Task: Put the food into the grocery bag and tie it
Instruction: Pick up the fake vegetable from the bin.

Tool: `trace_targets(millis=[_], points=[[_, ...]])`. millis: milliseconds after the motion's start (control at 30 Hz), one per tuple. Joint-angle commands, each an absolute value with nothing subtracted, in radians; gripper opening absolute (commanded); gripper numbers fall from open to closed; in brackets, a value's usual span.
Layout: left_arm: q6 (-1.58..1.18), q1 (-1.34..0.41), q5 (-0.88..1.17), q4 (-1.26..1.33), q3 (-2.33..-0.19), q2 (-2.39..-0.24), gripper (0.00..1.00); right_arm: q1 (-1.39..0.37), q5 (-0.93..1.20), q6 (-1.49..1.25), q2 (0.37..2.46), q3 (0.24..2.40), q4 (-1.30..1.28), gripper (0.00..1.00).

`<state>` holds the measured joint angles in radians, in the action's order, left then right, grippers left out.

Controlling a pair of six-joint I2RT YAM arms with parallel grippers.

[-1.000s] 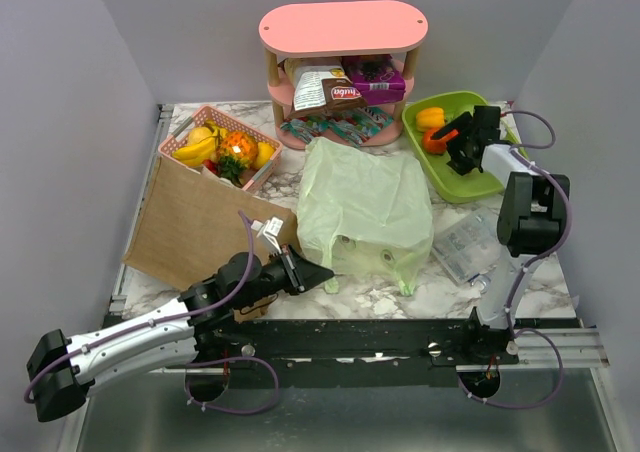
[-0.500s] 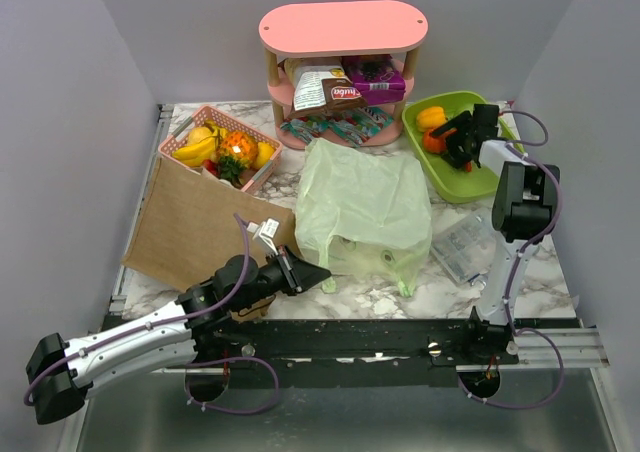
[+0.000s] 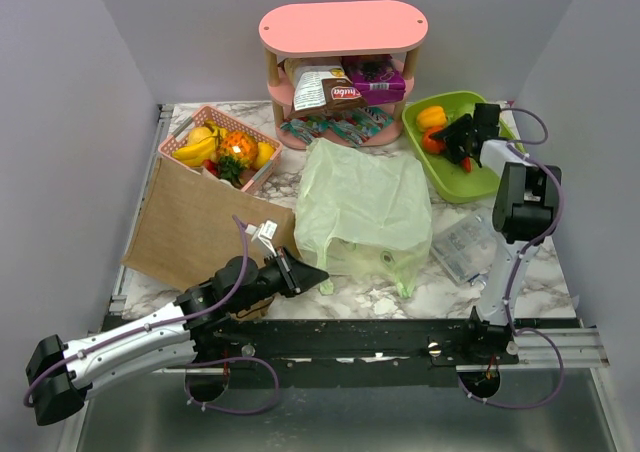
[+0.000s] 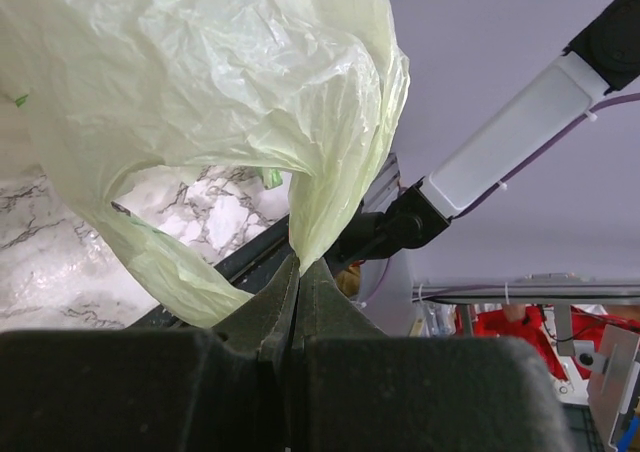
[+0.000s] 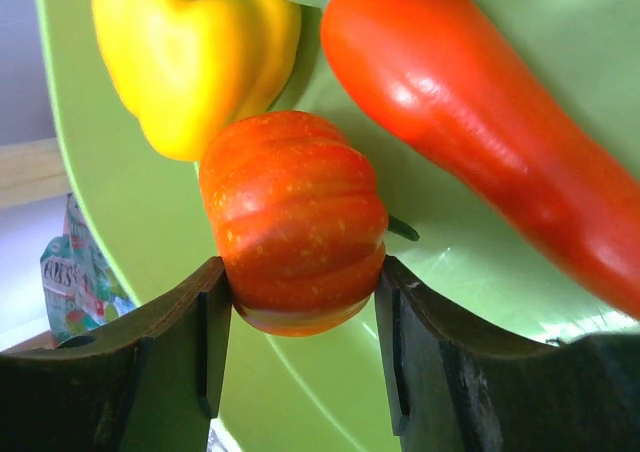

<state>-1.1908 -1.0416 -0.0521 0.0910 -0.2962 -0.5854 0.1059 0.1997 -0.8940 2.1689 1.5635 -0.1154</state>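
Note:
The pale-green grocery bag (image 3: 365, 207) lies crumpled in the middle of the table. My left gripper (image 3: 318, 271) is shut on one of its loop handles at the near left corner. In the left wrist view the thin plastic (image 4: 200, 72) rises from the pinched jaw tips (image 4: 297, 262). My right gripper (image 3: 455, 137) reaches into the green tray (image 3: 470, 177). Its two fingers press both sides of a small orange pumpkin (image 5: 295, 217). A yellow pepper (image 5: 190, 52) and a long red-orange vegetable (image 5: 480, 112) lie against the pumpkin.
A pink shelf (image 3: 343, 27) at the back holds a white-and-brown snack pack (image 3: 325, 89) and a purple box (image 3: 378, 77). A pink basket (image 3: 220, 147) of fruit stands at the left. A brown paper bag (image 3: 195, 227) lies flat below it. A clear packet (image 3: 465, 244) rests at the right.
The right gripper's jaws have narrowed from wide open onto the pumpkin, and it has shifted slightly deeper into the tray. The left gripper keeps its hold on the handle.

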Motion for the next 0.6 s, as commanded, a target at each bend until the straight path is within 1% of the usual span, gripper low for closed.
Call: trace_targets(millis=[0, 100, 200, 567], points=[[-1.197, -1.040, -0.061, 0.043, -0.309, -0.561, 0.00, 0.113, 0.174, -0.816, 2.033, 1.562, -0.189, 0.43], [-1.197, -1.040, -0.065, 0.023, -0.311, -0.540, 0.00, 0.113, 0.176, -0.793, 1.934, 1.535, -0.210, 0.43], [-1.191, -1.039, -0.072, 0.002, -0.325, -0.529, 0.00, 0.112, 0.188, -0.814, 1.829, 1.454, -0.206, 0.43], [-1.204, -1.039, -0.040, 0.002, -0.385, -0.598, 0.00, 0.111, 0.435, -0.812, 1.492, 1.201, -0.161, 0.43]])
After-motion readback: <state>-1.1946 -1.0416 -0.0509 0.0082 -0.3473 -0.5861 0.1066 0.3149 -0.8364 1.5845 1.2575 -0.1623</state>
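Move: The fake tomato is already between the right hand's pads, low in the green bin. The yellow pepper sits some 6 cm ahead of that hand and 1 cm left; the red chili is about 7 cm to its right and 2 cm back. The plastic bag's middle lies roughly 19 cm back and 23 cm left. From the left hand, which holds a bag handle, the tomato is about 45 cm ahead, 32 cm right and 12 cm lower. The tomato, kept pinched between the right fingers, is hoisted about 16 cm out of the green bin, almost straight up at first. The right hand draws it back more and more, some 10 cm towards its own base and a little left towards the plastic bag, the climb levelling off at the end while the fingers tip up about 15 degrees. ##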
